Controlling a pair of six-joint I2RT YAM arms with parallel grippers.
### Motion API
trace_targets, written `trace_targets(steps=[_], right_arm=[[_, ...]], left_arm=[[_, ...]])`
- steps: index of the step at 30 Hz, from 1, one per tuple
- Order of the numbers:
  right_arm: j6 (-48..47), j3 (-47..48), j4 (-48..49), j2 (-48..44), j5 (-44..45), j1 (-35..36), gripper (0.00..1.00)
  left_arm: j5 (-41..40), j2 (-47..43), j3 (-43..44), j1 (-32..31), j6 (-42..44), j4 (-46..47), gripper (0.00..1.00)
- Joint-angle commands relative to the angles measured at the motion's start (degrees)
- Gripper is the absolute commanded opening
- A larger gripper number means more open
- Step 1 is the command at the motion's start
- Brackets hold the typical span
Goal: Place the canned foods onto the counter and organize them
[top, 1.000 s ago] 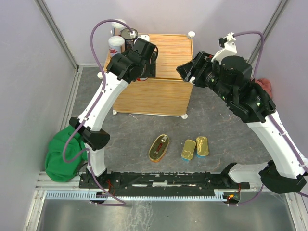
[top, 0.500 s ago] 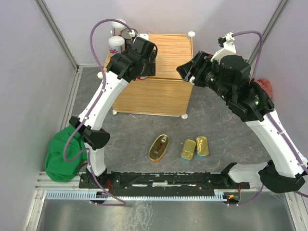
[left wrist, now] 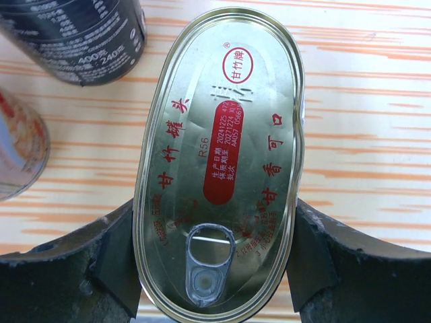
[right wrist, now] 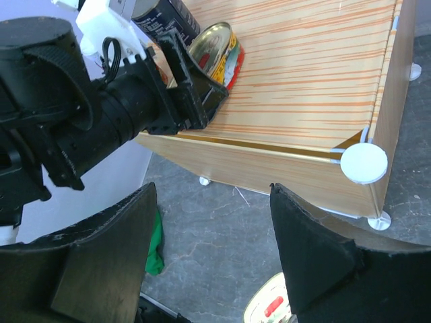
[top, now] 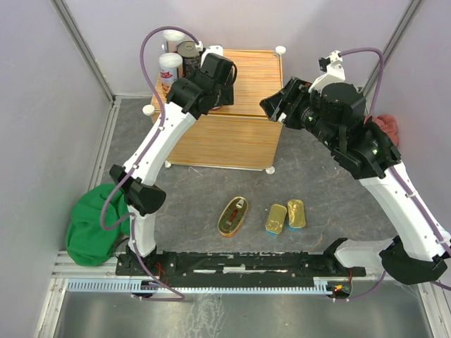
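Observation:
My left gripper (left wrist: 215, 266) is shut on an oval gold-red tin (left wrist: 219, 155), one black finger on each long side, low over the counter (left wrist: 363, 101). A dark round tin (left wrist: 81, 37) and a red-white can (left wrist: 20, 155) stand just beside it. From above, the left gripper (top: 209, 81) hides that tin at the counter's (top: 246, 134) front, near two white-lidded cans (top: 169, 67) and the dark tin (top: 189, 53). My right gripper (right wrist: 215, 249) hangs open and empty off the counter's right front corner. A second oval tin (top: 232, 215) and two rectangular tins (top: 285, 216) lie on the floor.
A green cloth (top: 88, 229) is bunched at the left by the arm base. A red cloth (top: 387, 127) shows behind the right arm. White ball knobs (right wrist: 364, 163) stick up at the counter's corners. Purple-grey walls close in both sides.
My left arm has carried the oval tin slightly right across the counter, away from the standing cans. The right arm has hardly moved.

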Motion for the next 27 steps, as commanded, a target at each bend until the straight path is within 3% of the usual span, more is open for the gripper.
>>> trace_targets(steps=[1,17,20,22,23,27], right_arm=[[-1.12,-1.71,3.28,-2.76,-0.95,-0.22,0.76],[-2.48,-7.23,3.37,-7.14,-1.91,-0.18,0.76],[-2.69,-7.62,3.23,-7.31,-1.83,-0.25,0.76],[-2.76,-7.82,3.25,-7.36,-1.89,-0.25,0.76],[-2.72,-7.87,3.2,-7.31,-1.9,-0.2,0.76],[-2.82,-7.79,3.21,-7.19,-1.84,-0.23,0.76]], left_arm=[[-2.72,1.71,0.69,0.62,0.86,8.01,0.69],[-5.35,7.32,0.56,2.61,-0.23,14.99,0.75],[-4.82,7.5,0.52,3.01,-0.58,15.28,0.81],[-4.3,7.3,0.41,3.03,-0.74,15.12,0.97],[-4.06,7.14,0.16,3.04,-0.84,15.18,1.0],[-3.25,5.79,-1.56,3.04,-0.77,16.29,0.99]])
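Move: The left hand already grips the oval fish can, low over the box top. The bare spot it is bound for lies about 7 cm straight ahead and 3 cm down. The dark can stands roughly 9 cm ahead and 9 cm to the left, and the front white can some 3 cm ahead and 15 cm to the left. From the idle right hand that spot is about 16 cm ahead, 15 cm left and 14 cm below. The left fingers keep their pinch on the oval can's sides while taking it forward over the box top about 6 cm, up beside the dark can, sinking a little and tipping up some 10 degrees. As the hand slows, the fingers spread wide and let go of the can. The empty right hand eases back and down about 2 cm each. ##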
